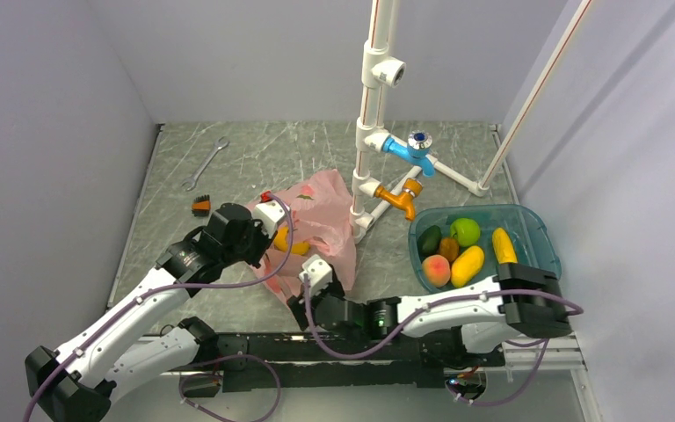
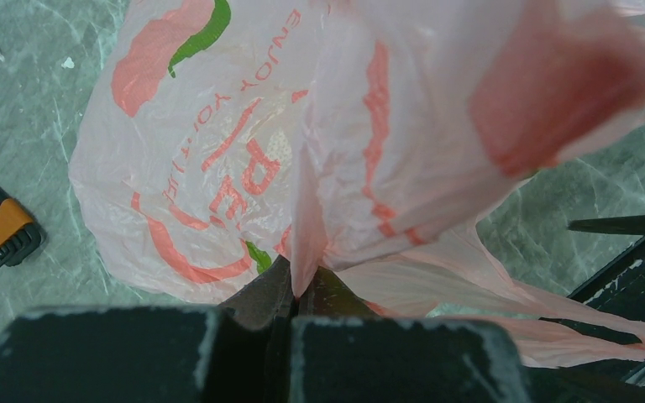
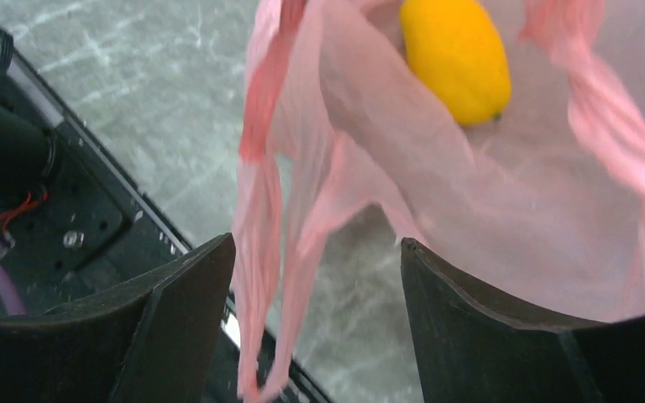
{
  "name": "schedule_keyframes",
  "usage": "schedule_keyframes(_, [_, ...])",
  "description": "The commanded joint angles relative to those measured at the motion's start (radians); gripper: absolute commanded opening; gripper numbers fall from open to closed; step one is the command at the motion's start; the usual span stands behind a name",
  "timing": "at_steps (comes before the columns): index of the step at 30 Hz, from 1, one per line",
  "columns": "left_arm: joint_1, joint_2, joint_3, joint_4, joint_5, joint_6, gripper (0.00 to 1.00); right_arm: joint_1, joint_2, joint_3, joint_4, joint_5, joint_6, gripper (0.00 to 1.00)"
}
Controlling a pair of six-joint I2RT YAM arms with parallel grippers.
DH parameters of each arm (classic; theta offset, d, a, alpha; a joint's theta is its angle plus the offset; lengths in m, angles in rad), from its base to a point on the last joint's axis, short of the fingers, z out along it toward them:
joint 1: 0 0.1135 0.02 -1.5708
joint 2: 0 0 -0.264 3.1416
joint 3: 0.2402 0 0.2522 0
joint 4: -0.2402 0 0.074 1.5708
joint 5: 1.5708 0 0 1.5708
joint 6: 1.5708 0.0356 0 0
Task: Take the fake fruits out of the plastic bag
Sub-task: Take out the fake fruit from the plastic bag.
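Observation:
My left gripper is shut on a pinched fold of the pink plastic bag and holds it up off the table. A yellow mango lies inside the bag, also seen from above. My right gripper is open at the bag's near side. A loop handle hangs between its fingers, close to the left one. Other fake fruits lie in the teal tub: a green apple, an avocado, a peach and two mangoes.
A white pipe frame with blue and orange taps stands just right of the bag. A wrench lies at the back left and a small orange-black brush beside the left arm. Grey walls close in both sides.

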Motion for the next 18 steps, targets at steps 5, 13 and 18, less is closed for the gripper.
schedule_keyframes(5, [-0.002, -0.023, 0.033, 0.02, 0.007, 0.011, 0.0, -0.186, 0.151, 0.067, 0.373, -0.151, -0.262, 0.72])
schedule_keyframes(13, [-0.002, -0.046, 0.026, 0.031, 0.003, 0.007, 0.0, -0.294, 0.285, 0.053, 0.63, -0.246, -0.337, 0.79])
schedule_keyframes(18, [-0.002, -0.029, 0.024, 0.045, 0.007, 0.008, 0.0, -0.313, 0.378, 0.062, 0.753, -0.217, -0.366, 0.8])
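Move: The yellow fruit in the open plastic bag lies about 13 cm ahead of the right hand, 4 cm to its left and 6 cm lower. The bag rim, pinched by the left hand, is roughly 11 cm ahead, 8 cm left and 4 cm above the right hand; the white pipe foot is some 13 cm ahead, 13 cm right and 9 cm below. From the left hand, the fruit lies about 6 cm right, 1 cm farther out and 10 cm below. The right hand heads into the bag's mouth towards the yellow fruit, driving forward about 11 cm and some 4 cm left, quick at first and then slowing, its fingers staying wide open while the wrist tips them up about 10 degrees. The left hand keeps its pinch on the rim and draws it up about 1 cm late in the reach. ##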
